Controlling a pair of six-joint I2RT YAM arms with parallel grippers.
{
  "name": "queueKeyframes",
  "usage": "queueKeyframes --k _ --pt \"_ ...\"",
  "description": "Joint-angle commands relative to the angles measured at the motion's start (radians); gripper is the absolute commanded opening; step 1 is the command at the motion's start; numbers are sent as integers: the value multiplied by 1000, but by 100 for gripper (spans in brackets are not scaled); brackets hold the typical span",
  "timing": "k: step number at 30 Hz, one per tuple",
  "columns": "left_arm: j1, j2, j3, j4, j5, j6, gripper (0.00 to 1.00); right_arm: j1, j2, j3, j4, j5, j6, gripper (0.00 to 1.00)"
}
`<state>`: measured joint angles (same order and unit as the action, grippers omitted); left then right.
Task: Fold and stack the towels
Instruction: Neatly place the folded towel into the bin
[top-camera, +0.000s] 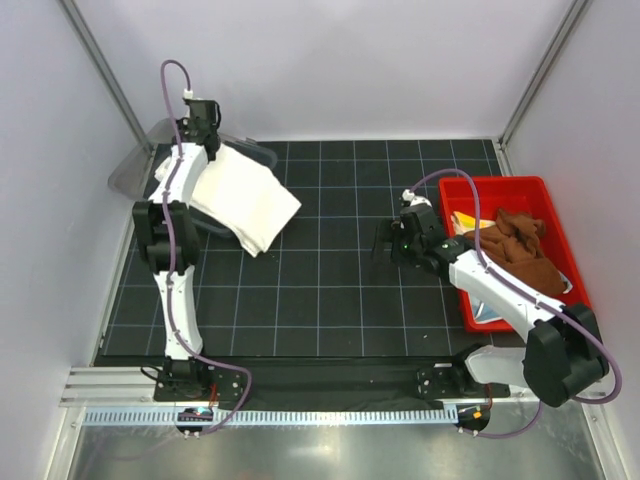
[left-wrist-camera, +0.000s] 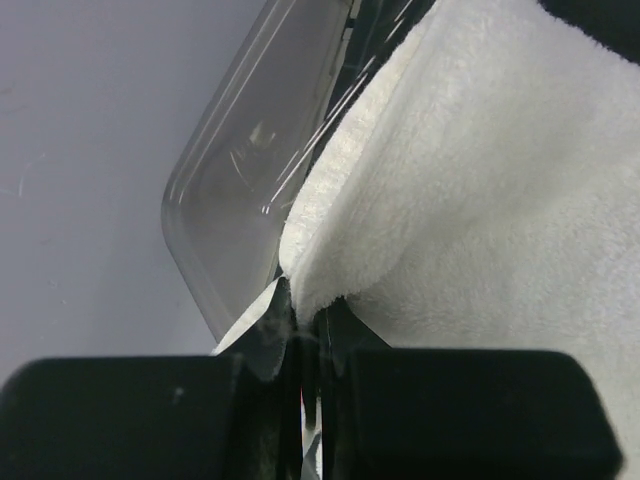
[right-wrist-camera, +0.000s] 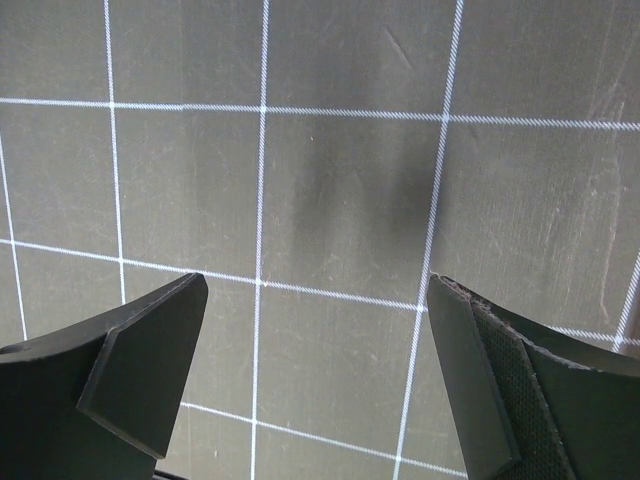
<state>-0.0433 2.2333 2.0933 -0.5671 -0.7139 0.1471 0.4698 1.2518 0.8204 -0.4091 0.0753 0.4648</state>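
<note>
A folded cream-white terry towel (top-camera: 240, 200) lies at the back left, partly over a clear plastic tray (top-camera: 140, 165). My left gripper (top-camera: 200, 135) is shut on the towel's far corner (left-wrist-camera: 310, 285), next to the tray's rim (left-wrist-camera: 230, 200). My right gripper (top-camera: 385, 243) is open and empty, hovering over the bare black grid mat (right-wrist-camera: 330, 200) near the middle right. A rust-brown towel (top-camera: 515, 245) lies crumpled in the red bin (top-camera: 490, 188), with a bit of yellow cloth (top-camera: 462, 222) and light-blue cloth (top-camera: 490, 312) showing beside it.
The red bin stands at the right edge of the mat. Grey walls close in the back and both sides. A metal rail (top-camera: 300, 415) runs along the near edge by the arm bases.
</note>
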Motion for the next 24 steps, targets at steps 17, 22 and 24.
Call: queueKeyframes --k 17,22,24 --pt "120 357 284 431 -156 155 0 0 158 129 66 -17 -15 100" --pt "132 414 315 472 -165 172 19 0 205 152 67 -16 -17 100" --pt "131 417 333 490 -183 201 41 0 215 160 66 -19 -18 100"
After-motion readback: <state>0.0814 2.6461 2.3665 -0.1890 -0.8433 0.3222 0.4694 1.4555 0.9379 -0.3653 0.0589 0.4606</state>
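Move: The clear bin lies under the left hand, which already holds the folded towel by its left end. The bin's middle is about 7 cm to this hand's right, 8 cm back and 14 cm below. The towel's middle is some 12 cm to the right, 10 cm back and 8 cm below, its free end overhanging the bin's near-right rim. From the empty right hand the bin's middle is roughly 39 cm left, 18 cm ahead and 6 cm lower. The folded towel is carried by its left end towards the bin's far-left end: the left hand goes down and left together, also forward, about 10 cm left and 7 cm each down and forward, rolling some 10 degrees with its left side rising. Only at the very end do its fingers start to open, the cloth still between them. The right hand, wide open and empty, eases about 4 cm forward and left, sinking slightly. ##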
